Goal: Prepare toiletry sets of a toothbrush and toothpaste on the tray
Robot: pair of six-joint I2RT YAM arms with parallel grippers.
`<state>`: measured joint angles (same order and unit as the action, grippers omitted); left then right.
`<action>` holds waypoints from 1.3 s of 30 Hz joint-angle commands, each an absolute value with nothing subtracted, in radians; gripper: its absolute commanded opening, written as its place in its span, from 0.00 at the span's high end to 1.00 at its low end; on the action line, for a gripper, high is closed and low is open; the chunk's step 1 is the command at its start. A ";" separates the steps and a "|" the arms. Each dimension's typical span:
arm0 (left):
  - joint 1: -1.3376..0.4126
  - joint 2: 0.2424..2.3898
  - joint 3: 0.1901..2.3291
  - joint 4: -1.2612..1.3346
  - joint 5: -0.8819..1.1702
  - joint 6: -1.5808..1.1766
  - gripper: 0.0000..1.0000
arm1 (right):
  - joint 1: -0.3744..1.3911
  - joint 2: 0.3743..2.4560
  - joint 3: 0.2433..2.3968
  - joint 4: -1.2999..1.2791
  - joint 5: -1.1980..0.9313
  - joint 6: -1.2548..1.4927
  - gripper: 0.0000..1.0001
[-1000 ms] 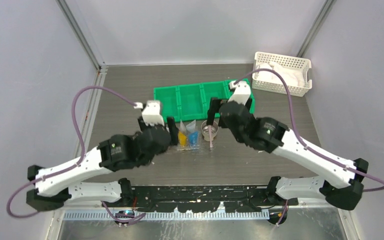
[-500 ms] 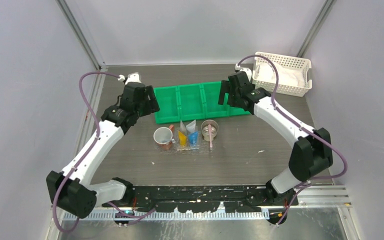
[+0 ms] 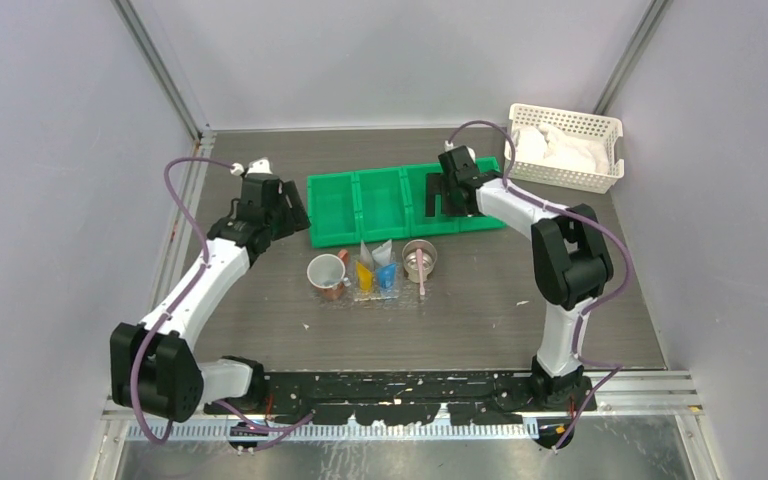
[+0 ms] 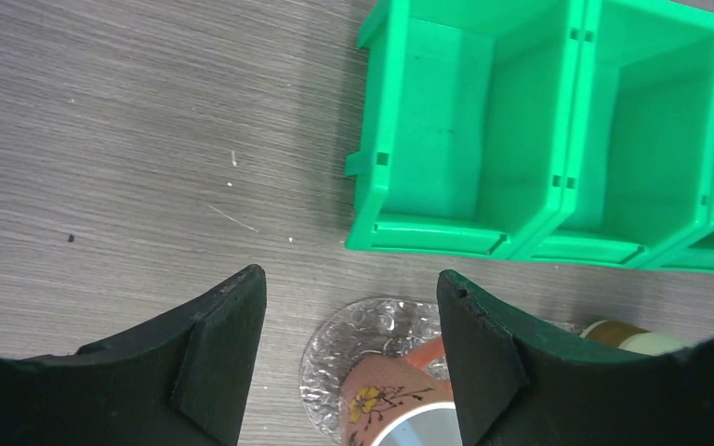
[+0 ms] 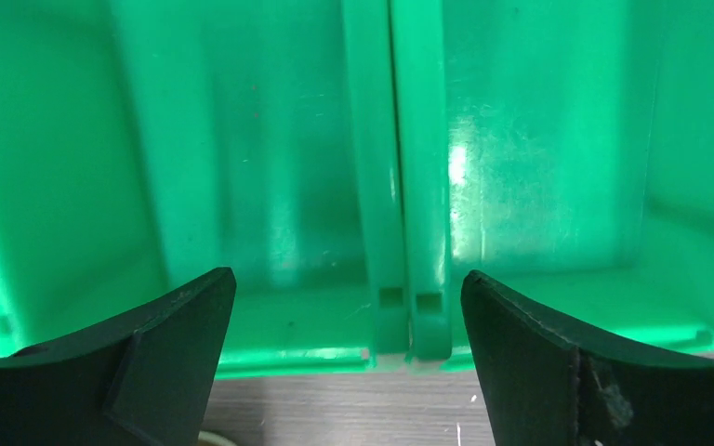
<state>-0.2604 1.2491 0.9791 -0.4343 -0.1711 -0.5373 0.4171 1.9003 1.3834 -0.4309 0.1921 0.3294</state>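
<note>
In the top view the see-through tray (image 3: 352,297) lies in front of the green bin. On or beside it stand a pink flowered cup (image 3: 327,272), a yellow-orange toothpaste (image 3: 364,275), a blue toothpaste (image 3: 387,275) and a grey cup (image 3: 420,260) holding a pale pink toothbrush (image 3: 422,282). My left gripper (image 3: 295,212) hangs open to the left of the bin; its wrist view shows the tray's crinkly edge (image 4: 335,339) and the flowered cup (image 4: 395,404) between the open left gripper (image 4: 350,279). My right gripper (image 3: 442,208) (image 5: 349,279) is open above the bin and holds nothing.
The green four-compartment bin (image 3: 380,200) (image 4: 521,139) (image 5: 395,186) sits mid-table; the compartments in view look empty. A white lattice basket (image 3: 565,145) with white cloth stands at the far right corner. Grey walls close in both sides.
Both arms have drawn away from the cups and tubes toward the far side: the left to the bin's left end, the right over the bin. The pink cup is now uncovered.
</note>
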 commanded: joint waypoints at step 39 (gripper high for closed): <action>-0.133 1.266 0.758 -0.144 -0.111 -0.493 0.32 | 0.432 2.397 1.995 -0.349 0.077 0.556 0.64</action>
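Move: The right hand, fingers open, is above the near part of the green tray. The middle of its rightmost divider lies about 4 cm ahead, neither left nor right, and 5 cm below. The metal cup stands some 10 cm back and 5 cm left, the toothpaste tubes 12 cm back and 12 cm left, and the white basket 15 cm ahead and 19 cm right. From the left hand that divider is roughly 11 cm ahead, 25 cm right and 13 cm lower. The right fingers close to about half their opening around the tray's rightmost divider and pinch it as the hand sinks some 3 cm. The hand then goes forward about 11 cm and left 7 cm, sliding farther along the divider while shifting the tray and rolling slightly, left side up. The left hand, still open and empty, sinks about 6 cm and drifts left over bare table. ##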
